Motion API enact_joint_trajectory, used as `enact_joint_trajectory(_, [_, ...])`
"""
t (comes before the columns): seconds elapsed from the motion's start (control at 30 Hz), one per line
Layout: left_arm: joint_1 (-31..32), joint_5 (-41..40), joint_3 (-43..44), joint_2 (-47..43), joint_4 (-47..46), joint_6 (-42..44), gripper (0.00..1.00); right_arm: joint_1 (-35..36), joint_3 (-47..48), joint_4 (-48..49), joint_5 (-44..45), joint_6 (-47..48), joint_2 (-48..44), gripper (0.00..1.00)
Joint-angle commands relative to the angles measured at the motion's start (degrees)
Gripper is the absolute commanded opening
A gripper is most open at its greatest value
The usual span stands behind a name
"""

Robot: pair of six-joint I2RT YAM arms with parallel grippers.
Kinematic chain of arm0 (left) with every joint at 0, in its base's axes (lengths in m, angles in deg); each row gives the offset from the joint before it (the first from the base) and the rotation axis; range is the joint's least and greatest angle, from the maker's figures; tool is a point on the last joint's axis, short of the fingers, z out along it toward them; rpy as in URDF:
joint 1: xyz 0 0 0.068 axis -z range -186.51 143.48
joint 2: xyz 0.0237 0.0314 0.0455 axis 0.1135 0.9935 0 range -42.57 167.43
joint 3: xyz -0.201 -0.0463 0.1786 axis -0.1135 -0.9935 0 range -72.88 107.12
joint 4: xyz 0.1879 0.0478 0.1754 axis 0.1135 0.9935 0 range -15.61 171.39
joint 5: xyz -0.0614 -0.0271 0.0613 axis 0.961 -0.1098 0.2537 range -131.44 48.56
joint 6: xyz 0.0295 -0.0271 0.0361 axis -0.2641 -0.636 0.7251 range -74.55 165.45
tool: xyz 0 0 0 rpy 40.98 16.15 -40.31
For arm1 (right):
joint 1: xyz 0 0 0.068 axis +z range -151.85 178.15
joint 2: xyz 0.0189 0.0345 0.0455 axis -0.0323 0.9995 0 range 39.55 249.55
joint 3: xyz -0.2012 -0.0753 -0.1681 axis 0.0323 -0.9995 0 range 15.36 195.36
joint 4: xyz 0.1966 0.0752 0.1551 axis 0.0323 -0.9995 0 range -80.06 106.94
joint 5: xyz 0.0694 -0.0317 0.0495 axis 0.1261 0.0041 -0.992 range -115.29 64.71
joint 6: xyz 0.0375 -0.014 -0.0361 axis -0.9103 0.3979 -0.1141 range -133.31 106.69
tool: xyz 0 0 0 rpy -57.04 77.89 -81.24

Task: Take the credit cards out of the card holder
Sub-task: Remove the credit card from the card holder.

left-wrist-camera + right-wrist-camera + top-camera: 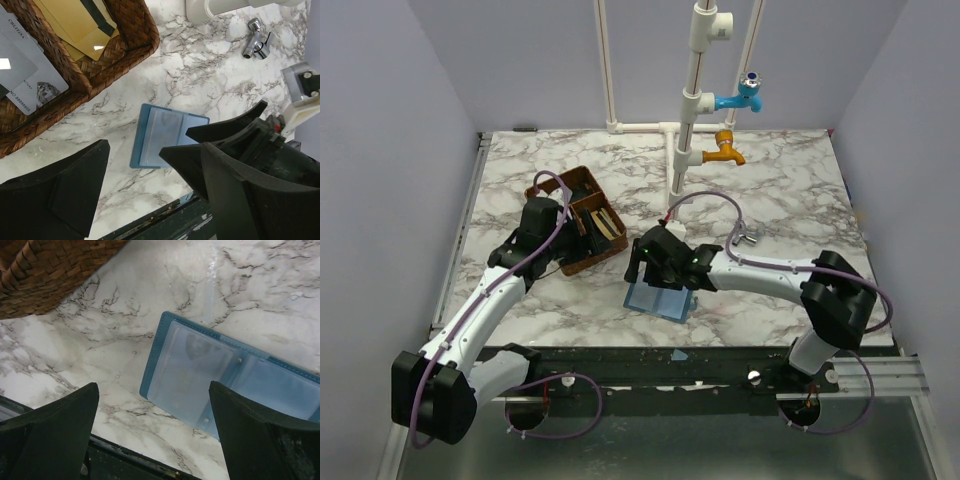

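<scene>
The blue card holder (pixel 663 303) lies open and flat on the marble near the front edge, its clear sleeves (pixel 195 367) facing up; I cannot tell whether any card is inside. My right gripper (pixel 645 268) hovers just above its left end, open, fingers (pixel 65 425) empty and straddling the holder's corner (pixel 160 137). My left gripper (pixel 582 228) is open and empty beside the brown basket. A grey credit card (pixel 30 75) and gold cards (pixel 82 25) lie in the basket's compartments.
The brown woven divided basket (pixel 552 190) stands at centre left, its corner (pixel 45 270) close to the holder. White pipe with a blue tap (pixel 750 95) and an orange tap (pixel 725 152) rises at the back. A small metal fitting (pixel 255 45) lies on the marble.
</scene>
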Motion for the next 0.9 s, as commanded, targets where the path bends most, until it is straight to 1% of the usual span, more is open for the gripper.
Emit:
enact_joint_trajectory(0.0, [-0.61,1.44,0.20,-0.29,1.08,1.80,0.76,1.38,3.99,-4.55,2.41,1.38,4.45,0.93])
enact_joint_trajectory(0.1, [-0.62,1.34,0.10,-0.27,0.94,1.89,0.76,1.44,4.85,-6.77,4.11,1.43,5.66,0.88])
enact_joint_trajectory(0.17, [-0.63,1.42,0.09,-0.20,0.98,1.98,0.76,1.48,5.34,-8.26,4.83,1.35,6.19,0.83])
enact_joint_trajectory(0.27, [-0.64,1.59,0.07,0.11,0.83,2.06,0.76,2.03,5.72,-10.55,6.53,0.63,6.72,0.80])
enact_joint_trajectory(0.43, [-0.70,2.08,-0.30,0.52,0.28,1.74,0.76,2.98,6.59,-11.50,7.17,0.77,8.39,0.76])
enact_joint_trajectory(0.63, [-0.67,1.94,-0.51,0.55,0.41,1.67,0.76,4.01,9.73,-14.38,8.66,0.52,11.80,0.76])
enact_joint_trajectory(0.8, [-0.67,1.49,-1.76,0.94,-0.12,0.91,0.76,4.30,9.95,-15.31,9.75,0.60,13.34,0.70])
enact_joint_trajectory(0.87, [-0.62,1.60,-2.54,1.05,-0.56,0.51,0.76,4.29,10.36,-16.10,10.14,0.74,14.16,0.69])
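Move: The card holder lies open on the table, its left half the target: about 2 cm to the right of the right hand, 1 cm back and some 7 cm below. The woven basket's middle is roughly 16 cm ahead and 15 cm to the left of that hand, the white pipe's foot some 18 cm ahead and 8 cm to its right. From the left hand, the same half lies about 7 cm right, 3 cm back and 15 cm down. Over the card holder's left half, with its clear pocket, the right hand sinks about 5 cm, easing back about 1 cm. The wrist tips some 15 degrees, swinging the fingers from their leftward slant to point more steeply down, while they close from almost wide open to about two-thirds; they end close over the pocket, with no contact to be made out. ##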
